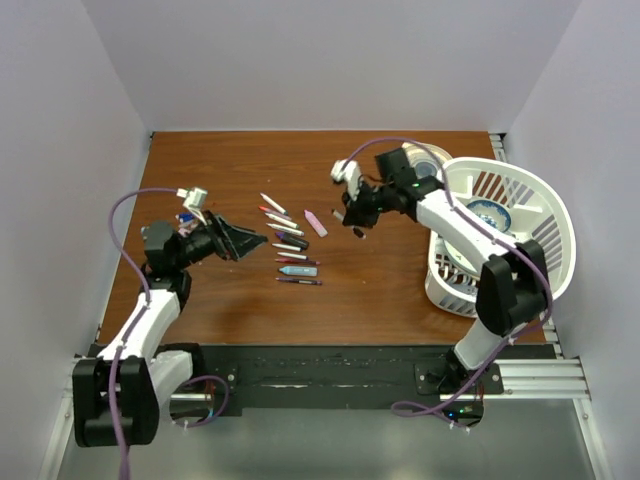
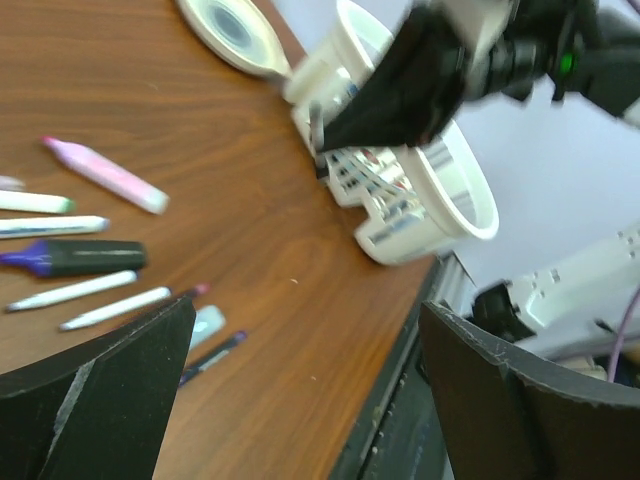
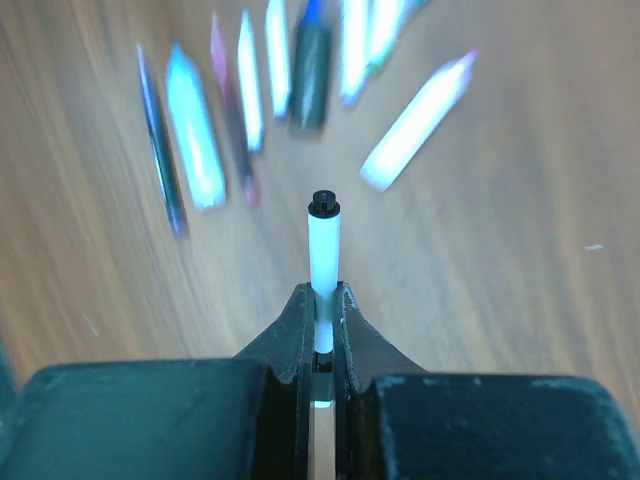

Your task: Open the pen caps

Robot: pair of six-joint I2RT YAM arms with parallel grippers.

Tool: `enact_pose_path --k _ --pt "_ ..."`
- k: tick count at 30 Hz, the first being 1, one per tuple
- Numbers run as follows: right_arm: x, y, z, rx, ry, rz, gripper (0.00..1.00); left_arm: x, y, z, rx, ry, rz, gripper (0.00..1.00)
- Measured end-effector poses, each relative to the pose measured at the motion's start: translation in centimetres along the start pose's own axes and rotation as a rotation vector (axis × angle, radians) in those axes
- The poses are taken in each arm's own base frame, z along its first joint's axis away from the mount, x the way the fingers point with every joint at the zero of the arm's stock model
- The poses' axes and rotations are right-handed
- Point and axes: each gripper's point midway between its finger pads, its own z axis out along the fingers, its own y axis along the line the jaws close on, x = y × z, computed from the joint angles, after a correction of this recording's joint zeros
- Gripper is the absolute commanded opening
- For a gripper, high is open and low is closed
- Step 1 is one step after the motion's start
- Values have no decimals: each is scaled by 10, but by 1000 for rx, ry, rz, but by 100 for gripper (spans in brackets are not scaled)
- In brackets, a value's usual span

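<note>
My right gripper (image 3: 322, 300) is shut on a thin white pen (image 3: 323, 250), held above the table. The pen's black end (image 3: 323, 204) points away from the fingers, and I cannot tell if that end is a cap. From above, this gripper (image 1: 355, 224) hangs just right of the pen pile. Several capped pens (image 1: 290, 245) lie in a row mid-table, beside a pink highlighter (image 1: 315, 222). My left gripper (image 1: 250, 241) hovers open at the left of the row. Its wrist view shows its fingers (image 2: 120, 380) wide apart over bare wood, with the pens (image 2: 75, 258) to their left.
A white slatted basket (image 1: 505, 235) stands upright at the right side, with a white plate at its back left corner. The table's near edge (image 2: 400, 360) and a black rail run below the left gripper. Grey walls close in the sides and back.
</note>
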Motion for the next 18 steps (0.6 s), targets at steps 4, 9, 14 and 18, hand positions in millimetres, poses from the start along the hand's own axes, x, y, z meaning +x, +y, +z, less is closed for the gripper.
enact_pose_path --k 4,9,14,18 --pt "-54 -13 -40 39 -264 187 0 25 -26 19 67 69 11 100" --pt "-111 3 -74 -112 -516 343 0 45 -51 38 113 95 33 99" --pt "-113 22 -56 -383 -512 567 0 62 -55 59 113 115 26 99" --pt "-81 34 -37 -414 -468 763 0 76 -57 78 94 131 6 94"
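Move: The black-capped pen, held in the right gripper, lies about 26 cm to the left gripper's right, 9 cm ahead and some 6 cm below; the light blue marker on the table is roughly 10 cm right, 4 cm ahead and 20 cm below. From the right gripper, the open left gripper is about 26 cm left, 9 cm back and 6 cm higher; the pink marker lies 10 cm left, 7 cm ahead and 14 cm below. Swing the right gripper up about 14 cm with the pen still clamped, then let it sink some 5 cm, drifting a little left and back while the wrist rolls its downward fingers up towards level and turns the pen cap-end down. Meanwhile bring the wide-open left gripper about 12 cm to the right, slightly back and lower, over the laid-out pens towards the held pen. ##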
